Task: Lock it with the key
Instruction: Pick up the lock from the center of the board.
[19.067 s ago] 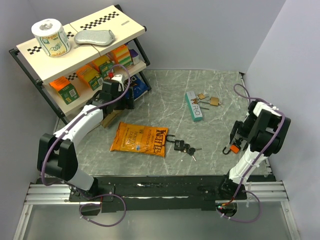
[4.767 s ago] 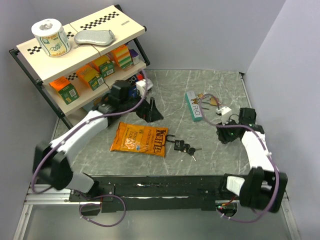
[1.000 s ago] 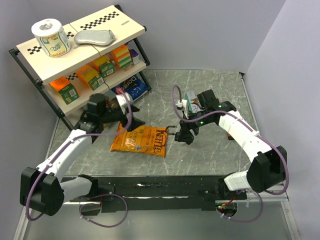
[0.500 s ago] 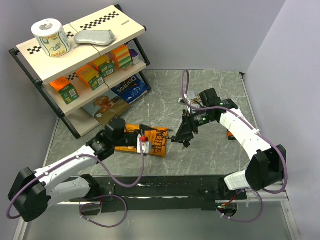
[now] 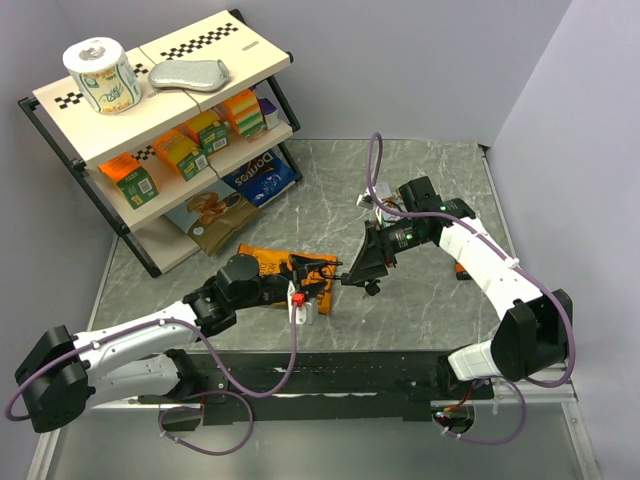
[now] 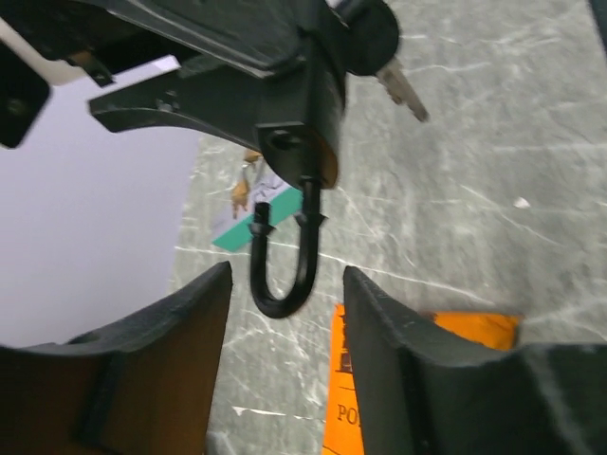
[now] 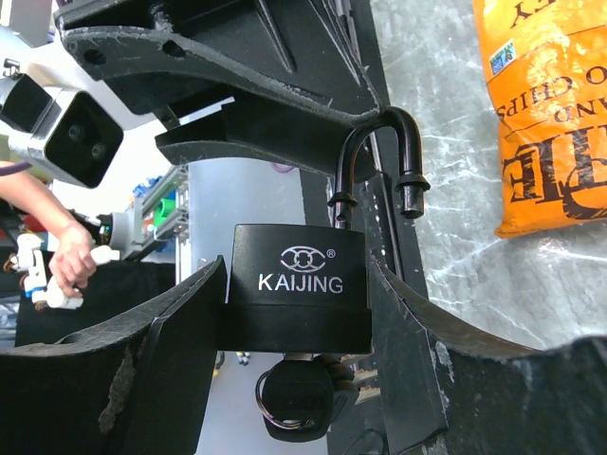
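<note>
A black padlock (image 7: 297, 284) marked KAIJING hangs above the table, with my right gripper (image 7: 297, 318) shut on its body. A black-headed key (image 7: 302, 398) on a ring sits in its underside. The shackle (image 7: 379, 156) stands open, one leg out of the body. From above, the padlock (image 5: 352, 272) is at mid-table and the right gripper (image 5: 366, 266) holds it pointing left. My left gripper (image 5: 316, 272) faces it. In the left wrist view the shackle (image 6: 282, 254) hangs just beyond the open left gripper (image 6: 285, 322), its fingers apart from it on both sides.
An orange chips bag (image 5: 266, 260) lies under the left arm, also seen as the bag (image 6: 417, 379) below the left fingers. A stocked shelf (image 5: 150, 130) fills the back left. A green box (image 6: 258, 210) and brass padlocks (image 6: 248, 175) lie beyond.
My left arm swung from the shelf side across the chips bag to the padlock, and its jaws narrowed. The right gripper raised the lock well above the table, then held still.
</note>
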You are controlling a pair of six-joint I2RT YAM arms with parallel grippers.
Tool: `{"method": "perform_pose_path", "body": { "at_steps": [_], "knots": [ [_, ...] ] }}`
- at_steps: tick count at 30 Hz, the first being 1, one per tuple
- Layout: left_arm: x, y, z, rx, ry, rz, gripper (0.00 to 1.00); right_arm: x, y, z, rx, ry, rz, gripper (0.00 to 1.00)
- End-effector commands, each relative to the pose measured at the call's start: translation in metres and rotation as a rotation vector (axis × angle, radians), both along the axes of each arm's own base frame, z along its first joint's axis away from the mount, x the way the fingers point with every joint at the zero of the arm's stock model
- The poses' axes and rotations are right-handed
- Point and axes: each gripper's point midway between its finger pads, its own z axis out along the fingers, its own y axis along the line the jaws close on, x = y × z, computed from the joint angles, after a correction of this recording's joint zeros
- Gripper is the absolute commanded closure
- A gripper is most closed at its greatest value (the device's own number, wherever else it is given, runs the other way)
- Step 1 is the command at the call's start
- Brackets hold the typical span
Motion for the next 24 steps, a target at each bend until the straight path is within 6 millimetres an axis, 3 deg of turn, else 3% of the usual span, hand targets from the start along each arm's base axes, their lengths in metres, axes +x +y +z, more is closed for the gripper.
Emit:
{"method": "perform_pose_path", "body": {
  "at_steps": [1, 5, 8, 11, 12, 14, 15, 16, 17, 19, 20, 22, 23, 24],
  "knots": [
    [0.008, -0.006, 0.019, -0.062, -0.07, 0.042, 0.48, -0.007, 0.005, 0.025, 0.118, 0.023, 0.046, 1.0],
    [0.009, -0.01, 0.018, -0.059, -0.064, 0.036, 0.53, -0.008, 0.005, 0.027, 0.121, 0.029, 0.042, 1.0],
    [0.009, -0.01, 0.017, -0.051, -0.061, 0.034, 0.62, -0.01, 0.006, 0.027, 0.128, 0.033, 0.046, 1.0],
    [0.008, -0.01, 0.016, -0.05, -0.052, 0.035, 0.74, -0.01, 0.005, 0.027, 0.126, 0.031, 0.045, 1.0],
    [0.008, -0.01, 0.017, -0.052, -0.046, 0.033, 0.83, -0.011, 0.005, 0.027, 0.124, 0.026, 0.044, 1.0],
    [0.007, -0.01, 0.02, -0.07, -0.021, 0.036, 0.92, -0.009, 0.005, 0.028, 0.117, 0.015, 0.041, 1.0],
    [0.007, -0.011, 0.025, -0.08, -0.011, 0.034, 0.99, -0.005, 0.005, 0.027, 0.097, -0.007, 0.029, 0.88],
    [0.005, -0.011, 0.022, -0.071, 0.032, 0.036, 0.99, -0.003, 0.004, 0.028, 0.087, -0.022, 0.022, 0.75],
    [0.002, -0.012, 0.023, -0.072, 0.062, 0.026, 0.99, -0.001, 0.002, 0.027, 0.067, -0.044, 0.014, 0.39],
    [-0.003, -0.015, 0.031, -0.078, 0.143, 0.016, 0.99, 0.008, -0.002, 0.028, 0.012, -0.123, -0.015, 0.19],
    [-0.006, -0.014, 0.028, -0.062, 0.192, 0.017, 0.99, 0.01, -0.004, 0.032, 0.004, -0.184, -0.023, 0.04],
    [-0.012, -0.016, 0.04, -0.086, 0.281, -0.003, 0.99, 0.022, -0.013, 0.037, -0.032, -0.282, -0.072, 0.01],
    [-0.014, -0.014, 0.034, -0.064, 0.334, -0.001, 0.99, 0.022, -0.017, 0.044, -0.031, -0.36, -0.081, 0.01],
    [-0.014, -0.014, 0.045, -0.085, 0.382, 0.002, 0.99, 0.028, -0.021, 0.047, -0.041, -0.417, -0.103, 0.01]
  ]
}}
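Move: The lock's shackle lies about 2 cm to the right of the left hand, level with it and between its open fingers; the lock's body is some 5 cm to the right, already held between the right hand's pads, with the key about 9 cm to the right and 1 cm nearer. The chip bag is some 5 cm ahead, 8 cm left and 13 cm below the left hand; the teal box is roughly 21 cm ahead, 15 cm right and 12 cm down. The left fingers, barely edging right, close on the shackle and pinch it while the right hand holds the lock's body still. Then the right fingers spread wide and come free of the body, that hand backing off forward and up by about 2 cm; meanwhile the left keeps its pinch, sinks about 1 cm and rolls some 15 degrees, front side dipping. ##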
